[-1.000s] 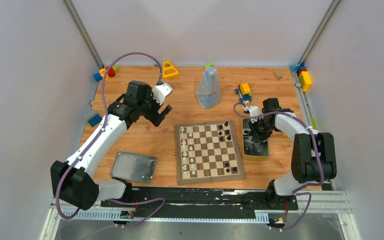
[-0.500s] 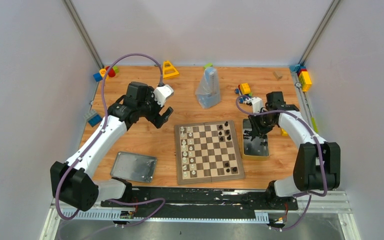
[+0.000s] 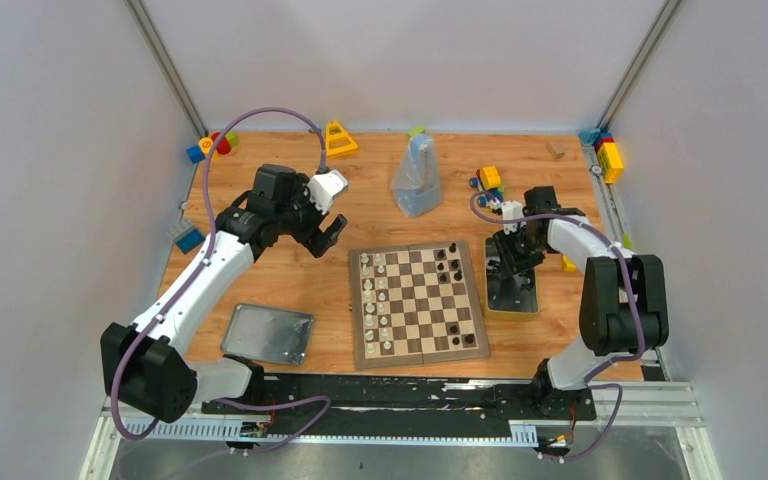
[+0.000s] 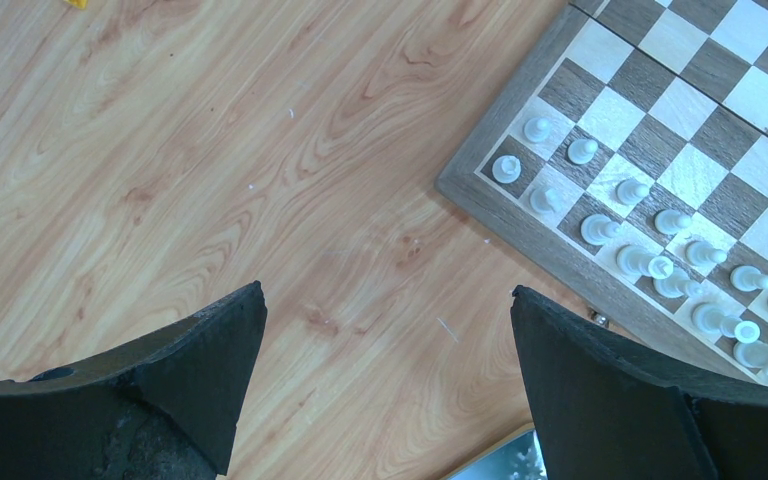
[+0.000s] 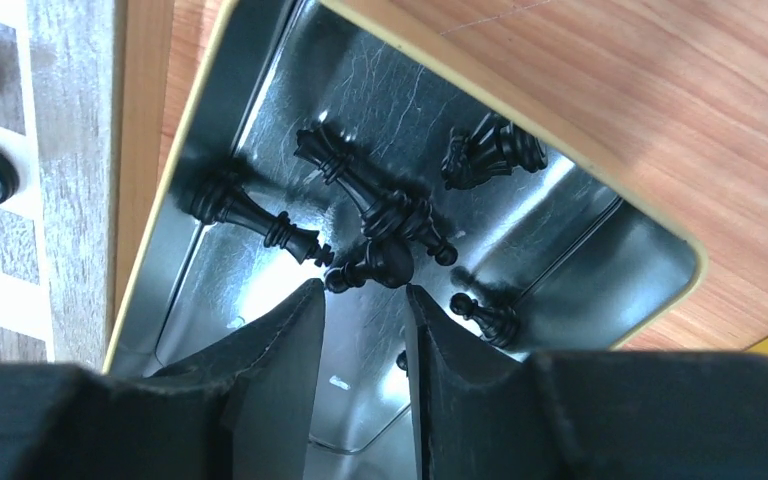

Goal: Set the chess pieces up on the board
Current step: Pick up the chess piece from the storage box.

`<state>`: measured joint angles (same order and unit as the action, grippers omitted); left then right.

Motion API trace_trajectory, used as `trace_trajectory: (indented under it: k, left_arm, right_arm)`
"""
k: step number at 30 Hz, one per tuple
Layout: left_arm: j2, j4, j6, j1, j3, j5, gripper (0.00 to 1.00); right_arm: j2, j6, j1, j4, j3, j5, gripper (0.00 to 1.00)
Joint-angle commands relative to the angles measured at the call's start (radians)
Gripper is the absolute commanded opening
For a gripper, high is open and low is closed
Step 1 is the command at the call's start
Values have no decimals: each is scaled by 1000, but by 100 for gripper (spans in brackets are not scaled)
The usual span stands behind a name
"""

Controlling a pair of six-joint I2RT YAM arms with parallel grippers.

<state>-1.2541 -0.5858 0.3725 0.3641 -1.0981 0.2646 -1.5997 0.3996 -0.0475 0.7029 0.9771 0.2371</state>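
Observation:
The board (image 3: 420, 302) lies at the table's middle. Cream-white chess pieces (image 3: 372, 298) stand in its two left columns, and a few black ones (image 3: 449, 266) stand on its right side. Right of it an open silver tin (image 3: 516, 298) holds several loose black pieces (image 5: 380, 210) lying on their sides. My right gripper (image 5: 365, 290) hangs over the tin's far end (image 3: 508, 262), jaws partly open with nothing between them, tips just short of a black piece. My left gripper (image 3: 322, 235) hovers wide open and empty above bare wood (image 4: 388, 305), off the board's far-left corner (image 4: 460, 185).
The tin's lid (image 3: 268, 333) lies at the front left. A light-blue metronome-shaped object in a clear bag (image 3: 418, 178) stands behind the board. Toy blocks sit along the back (image 3: 340, 138), near the right arm (image 3: 490, 180), at the right edge (image 3: 610, 155) and left edge (image 3: 188, 238).
My right gripper has gone from shut to partly open and shifted slightly toward the far end of the tin. The left arm has barely moved.

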Motion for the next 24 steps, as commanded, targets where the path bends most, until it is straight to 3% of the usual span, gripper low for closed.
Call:
trace_trajectory:
  k: [1,10,16,20,24]
  left_arm:
    - [29,30,-7,-8,5,23,100]
    - [29,34,-5,-8,10,23,100]
    - [32,39,-1,-8,18,21,100]
    - [31,40,0,-8,17,21,100]
    - [37,37,3,-8,17,21,100]
  right_arm:
    - [-24,-31,-4,-35,-3,-23,35]
    - [-47,-18,-4,-23,-9,-50,23]
    - [-25,9,-3,-9,-21,-62,21]
    - [-33,22,-4,-6,-21,-55,15]
    - [-8,47,-3,13,-11,-39,3]
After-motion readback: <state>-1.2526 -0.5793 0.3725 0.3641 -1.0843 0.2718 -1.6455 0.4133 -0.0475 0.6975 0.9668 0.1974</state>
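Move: The black pawn to be picked lies on the storage box's floor nearly straight below the right fingertips, about 2 cm down and perhaps 1 cm to their right. The black king lies some 5 cm left of the hand, the queen about 3 cm ahead and 2 cm left, a second pawn about 3 cm ahead and 1 cm right, and a third about 5 cm right. From the left hand, the first pawn is roughly 39 cm right, 4 cm back and 17 cm down. The right fingers, part-open at first, close on the small pawn and pinch it at its head end between the tips, beginning the grip inside the storage box. The hand first sinks about 1.5 cm onto it, drifting about 1 cm right and slightly back as the fingers narrow, then stays low while they finish closing. ##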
